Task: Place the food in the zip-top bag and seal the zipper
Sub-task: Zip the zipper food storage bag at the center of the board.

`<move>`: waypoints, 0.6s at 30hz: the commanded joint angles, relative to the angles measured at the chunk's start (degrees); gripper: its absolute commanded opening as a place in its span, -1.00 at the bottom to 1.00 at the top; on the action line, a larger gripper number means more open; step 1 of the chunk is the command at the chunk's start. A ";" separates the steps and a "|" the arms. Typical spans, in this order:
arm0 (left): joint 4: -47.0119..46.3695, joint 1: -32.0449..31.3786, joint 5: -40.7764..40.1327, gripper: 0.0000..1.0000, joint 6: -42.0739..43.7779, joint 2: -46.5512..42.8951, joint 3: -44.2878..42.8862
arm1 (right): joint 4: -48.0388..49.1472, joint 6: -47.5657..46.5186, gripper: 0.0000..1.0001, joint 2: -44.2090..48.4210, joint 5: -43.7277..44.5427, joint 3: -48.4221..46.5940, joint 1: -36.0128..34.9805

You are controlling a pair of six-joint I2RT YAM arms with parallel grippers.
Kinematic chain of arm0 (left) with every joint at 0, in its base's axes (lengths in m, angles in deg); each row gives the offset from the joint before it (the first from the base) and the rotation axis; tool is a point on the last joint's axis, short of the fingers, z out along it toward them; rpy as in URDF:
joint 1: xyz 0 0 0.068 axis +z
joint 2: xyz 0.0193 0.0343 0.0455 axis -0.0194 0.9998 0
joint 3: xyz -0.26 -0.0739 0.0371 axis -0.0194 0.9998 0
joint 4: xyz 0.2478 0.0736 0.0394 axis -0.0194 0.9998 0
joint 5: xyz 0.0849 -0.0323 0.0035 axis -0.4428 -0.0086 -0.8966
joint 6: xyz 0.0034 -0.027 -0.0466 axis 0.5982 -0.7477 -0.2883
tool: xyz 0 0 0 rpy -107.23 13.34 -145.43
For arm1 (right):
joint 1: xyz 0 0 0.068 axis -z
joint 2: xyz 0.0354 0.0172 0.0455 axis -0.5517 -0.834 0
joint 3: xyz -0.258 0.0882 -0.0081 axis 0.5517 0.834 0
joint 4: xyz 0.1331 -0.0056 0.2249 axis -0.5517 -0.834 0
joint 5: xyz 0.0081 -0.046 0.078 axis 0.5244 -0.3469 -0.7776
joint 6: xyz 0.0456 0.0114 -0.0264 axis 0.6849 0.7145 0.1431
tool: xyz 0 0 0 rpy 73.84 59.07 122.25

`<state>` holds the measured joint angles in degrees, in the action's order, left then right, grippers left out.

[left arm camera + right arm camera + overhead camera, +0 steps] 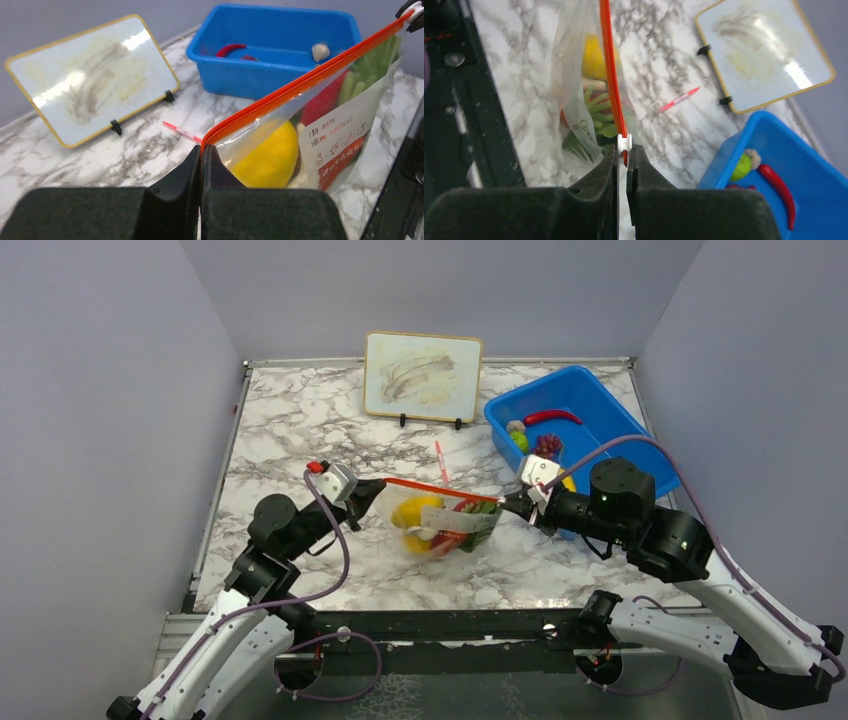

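The clear zip-top bag [448, 525] hangs stretched between my two grippers above the table. It holds a yellow pepper [415, 512], a green leafy pod [478, 508] and red pieces. Its red-orange zipper [440, 487] runs taut along the top. My left gripper [380, 485] is shut on the zipper's left end [202, 148]. My right gripper [508, 502] is shut on the zipper's right end [624, 159], just behind the white slider [624, 143]. The pepper [272, 157] shows through the bag in the left wrist view. More food lies in the blue bin: a red chili [552, 417], a mushroom [515, 426], a dark round piece [548, 446].
The blue bin [612, 412] stands at the back right, close behind my right gripper. A small whiteboard [422, 376] on a stand sits at the back centre. A red-and-white pen [440, 458] lies on the marble behind the bag.
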<state>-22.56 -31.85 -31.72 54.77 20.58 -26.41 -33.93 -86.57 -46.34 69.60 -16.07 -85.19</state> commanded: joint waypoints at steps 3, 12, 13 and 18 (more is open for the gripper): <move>-6.10 1.32 -10.99 -1.00 2.40 2.12 -10.64 | 34.37 -3.51 -0.98 2.34 18.45 3.81 0.29; 1.73 1.34 -16.98 -1.00 -1.56 1.84 -10.92 | 19.70 -1.59 -0.98 -2.62 -3.59 7.18 0.29; 3.17 1.30 -17.26 -1.00 -1.89 0.83 -10.89 | 18.86 -1.69 -0.98 -0.81 -9.52 8.36 0.29; 9.00 1.38 -18.60 -1.00 -7.43 -3.18 -10.00 | 21.60 7.34 -0.98 5.13 -29.14 14.87 0.29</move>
<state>-16.44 -31.00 -44.70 52.52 21.21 -37.01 -15.07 -87.42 -46.67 58.58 -4.22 -84.82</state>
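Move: The food-filled bag hangs under its red zipper between the hands, its body roughly 10 cm right of the left hand, 2 cm back and 9 cm below. From the right hand, which holds the white slider, the body lies about 10 cm left, 1 cm ahead and 10 cm below. The red pen is some 20 cm ahead and 9 cm left of the right hand; the blue bin about 20 cm ahead and 21 cm right, both well below. Both hands, still pinching the zipper's ends, jerk upward—left about 10 cm, right 5 cm—then drop, drifting left. ##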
